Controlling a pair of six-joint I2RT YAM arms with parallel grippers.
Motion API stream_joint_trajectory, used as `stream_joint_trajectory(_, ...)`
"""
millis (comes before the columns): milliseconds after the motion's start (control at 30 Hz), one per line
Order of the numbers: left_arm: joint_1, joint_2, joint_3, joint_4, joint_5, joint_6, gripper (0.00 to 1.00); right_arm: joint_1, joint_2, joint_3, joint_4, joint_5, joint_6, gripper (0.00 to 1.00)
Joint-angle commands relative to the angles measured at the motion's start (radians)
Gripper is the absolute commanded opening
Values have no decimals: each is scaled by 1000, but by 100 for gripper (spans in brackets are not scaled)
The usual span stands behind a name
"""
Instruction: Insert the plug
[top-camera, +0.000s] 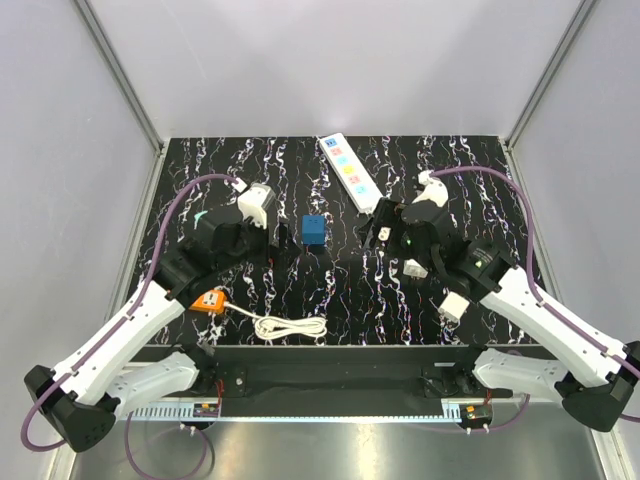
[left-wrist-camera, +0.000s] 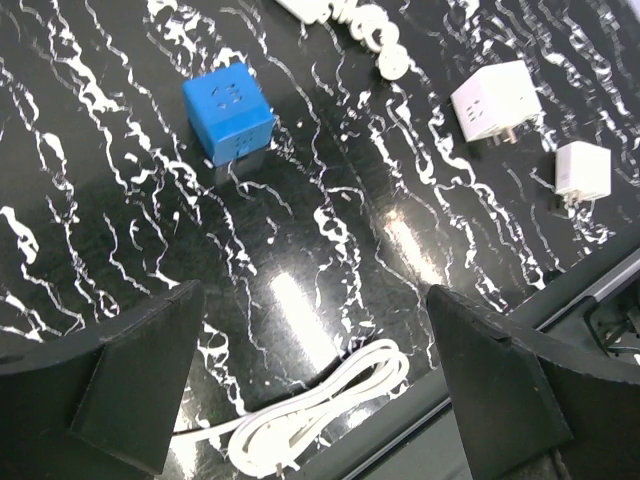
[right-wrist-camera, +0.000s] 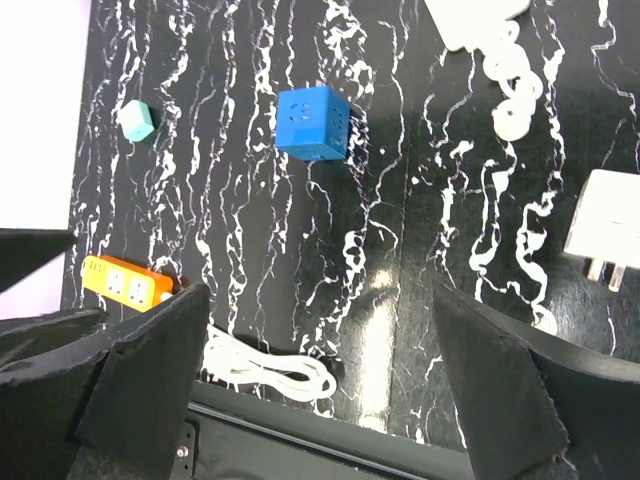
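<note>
The plug (top-camera: 314, 230) is a royal-blue cube standing free on the black marbled table, between my two grippers. It also shows in the left wrist view (left-wrist-camera: 228, 111) and the right wrist view (right-wrist-camera: 313, 122). The white power strip (top-camera: 349, 171) lies at the back, right of the middle, with coloured sockets facing up. My left gripper (top-camera: 283, 238) hovers just left of the plug, open and empty (left-wrist-camera: 315, 295). My right gripper (top-camera: 378, 232) hovers right of the plug, near the strip's front end, open and empty (right-wrist-camera: 322, 290).
An orange socket block (top-camera: 210, 301) with a coiled white cord (top-camera: 290, 326) lies front left. A pale teal cube (right-wrist-camera: 137, 120) sits at the left. Two white adapters (top-camera: 415, 268) (top-camera: 454, 305) lie by the right arm. The strip's coiled cord (right-wrist-camera: 510, 90) lies next to it.
</note>
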Motion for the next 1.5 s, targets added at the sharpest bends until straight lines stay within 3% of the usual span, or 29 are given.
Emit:
stream_joint_trajectory(0,-1,-10,36,58,28,-6,99,-2,-24,-34,-8,31,38,100)
stream_joint_trajectory(200,-1,-9,12,58,20,24,99,-2,-46,-108,-59,78,41,100)
stream_joint_trajectory(333,-1,-25,-2,58,-10,27,99,-25,37,-116,-141,205,-14,100)
stream_joint_trajectory(533,-1,-36,-26,64,-9,24,99,-233,232,-21,-231,269,-102,100)
stream_joint_trajectory(933,-1,-44,-37,62,-35,8,99,-313,378,-114,-31,72,-232,100)
stream_joint_trajectory(1200,-1,-36,-37,66,-33,-21,99,-334,471,-143,53,86,-275,100)
stream_joint_trajectory(1333,-2,-19,-30,59,11,-47,99,-347,543,-140,79,48,-317,95)
stream_joint_trajectory(1467,5,33,15,29,86,-84,99,-351,553,-143,58,23,-245,96)
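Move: The white socket cube lies about 5 cm ahead of the right hand, some 12 cm to its right and 24 cm below. The power strip's plug sits roughly 8 cm farther out than the cube and 7 cm to its left; the small white block is some 9 cm nearer the base and 9 cm to the cube's right. From the left hand, the socket cube is about 7 cm ahead, 32 cm to the right and 21 cm lower. Down onto the white socket cube goes the open right hand, sinking some 22 cm while it swings about 12 cm right and then eases forward. The fingers tip steeply downward and the hand rolls left side down by about 35 degrees, ending with the fingers still wide, one on each side of the cube; no grip yet, and any touch can't be made out. ##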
